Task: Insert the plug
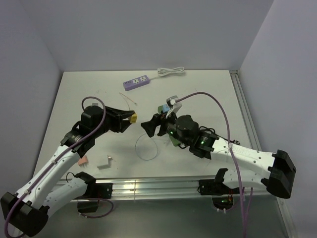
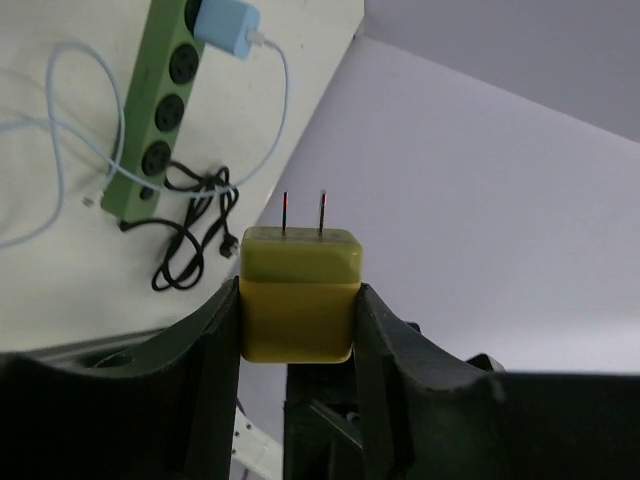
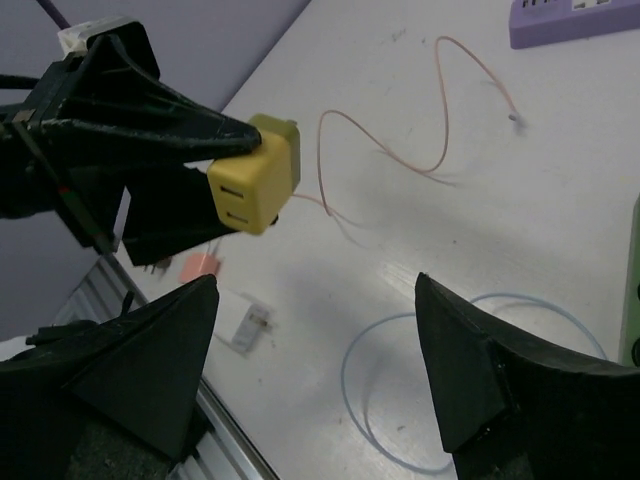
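Note:
The plug (image 2: 300, 290) is a yellow cube with two thin prongs pointing away from the camera. My left gripper (image 2: 300, 300) is shut on its sides and holds it in the air. In the top view the plug (image 1: 132, 118) hangs above the table's middle, facing my right gripper (image 1: 148, 126). The right gripper (image 3: 315, 285) is open and empty, just short of the plug (image 3: 255, 180). A green power strip (image 2: 160, 110) lies on the table with a blue charger (image 2: 227, 22) in one socket. My right arm mostly hides the strip in the top view.
A purple power strip (image 1: 137, 82) with a white cord (image 1: 171, 72) lies at the back. A thin orange wire (image 3: 440, 120) and a pale blue cable loop (image 3: 400, 380) lie on the table. A white adapter (image 1: 105, 161) and a pink piece (image 1: 82, 160) sit near the front rail.

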Controlling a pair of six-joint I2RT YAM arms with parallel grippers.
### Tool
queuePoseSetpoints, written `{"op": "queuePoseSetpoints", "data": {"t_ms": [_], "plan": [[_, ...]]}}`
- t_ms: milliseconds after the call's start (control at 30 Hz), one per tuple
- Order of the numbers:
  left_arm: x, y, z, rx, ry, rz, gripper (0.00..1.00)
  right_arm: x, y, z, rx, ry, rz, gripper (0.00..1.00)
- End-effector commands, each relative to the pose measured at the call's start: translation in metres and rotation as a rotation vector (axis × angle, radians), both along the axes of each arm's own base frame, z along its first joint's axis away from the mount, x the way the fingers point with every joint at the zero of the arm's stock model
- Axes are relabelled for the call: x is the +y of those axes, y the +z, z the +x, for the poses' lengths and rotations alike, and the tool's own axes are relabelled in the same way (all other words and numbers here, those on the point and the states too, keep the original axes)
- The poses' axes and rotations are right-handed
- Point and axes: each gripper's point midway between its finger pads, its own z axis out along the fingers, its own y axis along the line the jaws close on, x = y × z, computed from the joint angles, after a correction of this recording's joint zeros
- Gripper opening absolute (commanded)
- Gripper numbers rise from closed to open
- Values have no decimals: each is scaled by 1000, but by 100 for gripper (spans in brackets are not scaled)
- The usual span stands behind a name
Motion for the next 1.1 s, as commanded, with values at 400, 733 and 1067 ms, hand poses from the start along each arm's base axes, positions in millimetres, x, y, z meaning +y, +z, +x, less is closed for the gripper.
{"op": "queuePoseSetpoints", "data": {"t_ms": [400, 733, 1067], "plan": [[-42, 6, -16, 67, -22, -188, 0, 42, 25, 13, -68, -124, 83, 63], [-49, 19, -20, 20, -37, -215, 0, 45, 1, 14, -13, -149, 50, 32], [-52, 29, -16, -150, -98, -108, 82, 22, -4, 14, 13, -214, 41, 0]]}}
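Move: My left hand holds the yellow plug just beyond its fingertips, with my open right fingers some 9 cm to its right and 2 cm nearer my base. From my right hand the plug is about 8 cm left, 3 cm ahead and level. The green strip lies roughly 12 cm ahead and 9 cm right of the right hand, and the blue plug 22 cm ahead and 7 cm right, both well over 20 cm below. I bring the yellow plug right about 5 cm and slightly back with my left hand, while my right hand goes left about 4 cm to meet it. My right fingers close on the plug's sides and pinch it, that hand easing forward and turning some 10 degrees clockwise; only then do my left fingers open and let go. ##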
